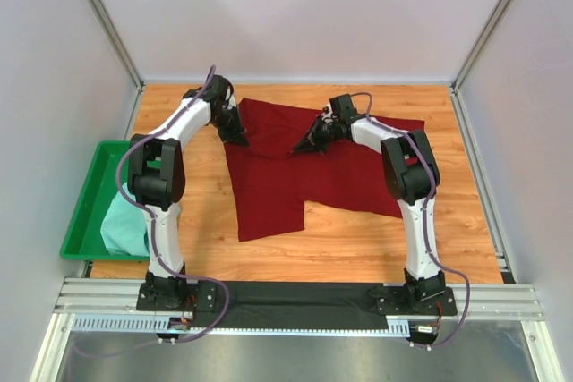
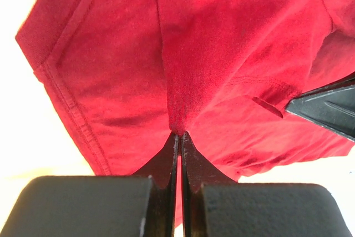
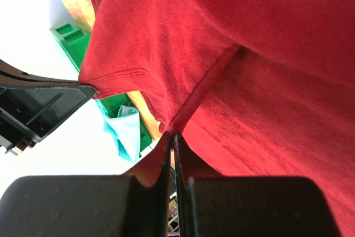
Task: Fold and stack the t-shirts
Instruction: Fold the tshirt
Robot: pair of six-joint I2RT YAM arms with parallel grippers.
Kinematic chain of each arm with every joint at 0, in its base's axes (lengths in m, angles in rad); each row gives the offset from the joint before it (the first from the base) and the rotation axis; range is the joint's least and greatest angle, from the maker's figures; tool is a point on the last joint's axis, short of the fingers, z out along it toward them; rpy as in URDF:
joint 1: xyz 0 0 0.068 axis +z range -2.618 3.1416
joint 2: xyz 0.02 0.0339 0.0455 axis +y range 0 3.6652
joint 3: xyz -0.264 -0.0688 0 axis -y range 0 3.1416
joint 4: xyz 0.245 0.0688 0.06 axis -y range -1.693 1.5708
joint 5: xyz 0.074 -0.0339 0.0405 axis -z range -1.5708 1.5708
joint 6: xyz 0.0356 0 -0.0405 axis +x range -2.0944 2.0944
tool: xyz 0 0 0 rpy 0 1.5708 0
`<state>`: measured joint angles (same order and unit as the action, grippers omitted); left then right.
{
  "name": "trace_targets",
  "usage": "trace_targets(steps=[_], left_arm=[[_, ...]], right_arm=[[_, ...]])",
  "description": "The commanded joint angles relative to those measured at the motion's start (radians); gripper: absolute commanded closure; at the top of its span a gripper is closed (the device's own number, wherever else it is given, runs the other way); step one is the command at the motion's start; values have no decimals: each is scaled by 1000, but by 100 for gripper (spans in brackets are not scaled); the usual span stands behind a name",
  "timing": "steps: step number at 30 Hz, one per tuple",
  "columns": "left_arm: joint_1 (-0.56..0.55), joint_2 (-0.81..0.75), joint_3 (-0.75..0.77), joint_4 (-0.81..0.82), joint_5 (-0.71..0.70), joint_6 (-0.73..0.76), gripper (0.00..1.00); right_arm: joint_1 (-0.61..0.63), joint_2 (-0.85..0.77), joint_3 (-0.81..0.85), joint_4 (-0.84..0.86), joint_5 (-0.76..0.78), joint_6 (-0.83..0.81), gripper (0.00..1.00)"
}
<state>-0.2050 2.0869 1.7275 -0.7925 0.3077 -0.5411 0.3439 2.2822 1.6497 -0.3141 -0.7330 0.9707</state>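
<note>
The dark red t-shirt [image 1: 279, 187] lies spread on the wooden table, its far edge lifted. My left gripper [image 1: 241, 140] is shut on a pinch of the red cloth [image 2: 222, 54] at the shirt's far left; the jaws [image 2: 178, 133] meet on a fold. My right gripper [image 1: 301, 148] is shut on the cloth [image 3: 266, 81] near the shirt's upper middle, its tips [image 3: 171, 134] closed on a seam. The two grippers stand close together. The pale mint t-shirt [image 1: 125, 226] sits bunched in the green tray, also showing in the right wrist view [image 3: 127, 131].
A bright green plastic tray [image 1: 85, 207] stands off the table's left edge. Grey walls and metal posts enclose the table on three sides. A black mat [image 1: 304, 297] lies between the arm bases at the near edge. Bare wood [image 1: 358, 248] shows in front of the shirt.
</note>
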Motion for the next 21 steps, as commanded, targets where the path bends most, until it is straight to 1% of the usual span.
trace_targets(steps=[1, 5, 9, 10, 13, 14, 15, 16, 17, 18, 19, 20, 21], left_arm=[[-2, -27, -14, -17, 28, -25, 100], [-4, -31, -35, -30, 27, -33, 100], [-10, -48, -74, -17, 34, -52, 99], [-13, -57, -91, -11, 37, -56, 97], [-20, -86, -121, -11, 33, -74, 85], [-22, -100, -128, -14, 22, -77, 83], [-24, -114, -134, -22, -11, -76, 73], [-22, -145, -134, -28, -34, -71, 70], [-22, -159, -128, -39, -63, -63, 66], [-22, -174, -121, -43, -126, -53, 64], [-22, -200, -112, -28, -151, -31, 63], [-22, -209, -105, -4, -171, -17, 62], [-22, -208, -94, 57, -200, -1, 62]], right_arm=[[-5, -58, 12, -34, -39, -12, 97], [-8, -56, 18, -57, -46, -12, 96], [-13, -76, -11, -88, -42, -26, 93], [-17, -82, -17, -101, -42, -30, 90], [-26, -95, -25, -135, -46, -62, 86], [-29, -105, -24, -175, -45, -78, 79], [-31, -113, -24, -195, -36, -93, 75], [-36, -124, -24, -215, -26, -131, 68], [-36, -131, -22, -262, -14, -153, 65], [-39, -151, -16, -290, 15, -174, 64], [-43, -161, -10, -316, 29, -196, 63], [-46, -173, -5, -369, 44, -235, 63], [-52, -206, -1, -394, 93, -256, 63]])
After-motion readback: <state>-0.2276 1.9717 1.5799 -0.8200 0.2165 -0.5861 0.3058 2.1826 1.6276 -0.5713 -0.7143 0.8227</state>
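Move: Both hands still pinch the t-shirt's folded-over edge. The left is to lay its part on the lower layer about 4 cm back and 6 cm below. The right's spot is some 2 cm back, 1 cm right and 4 cm down. The notch under the near sleeve is about 12 cm back and 3 cm right of the right hand; the shirt's far left corner lies roughly 14 cm straight ahead of the left hand. Both hands let go of the folded edge over the lower layer. The left draws it back and down, about 4 cm back and 3 down, tipping a little, and opens on the way before it lifts off. The right eases back and to the right, picking up pace as its fingers open, and rises slightly clear, about 5 cm in all. ##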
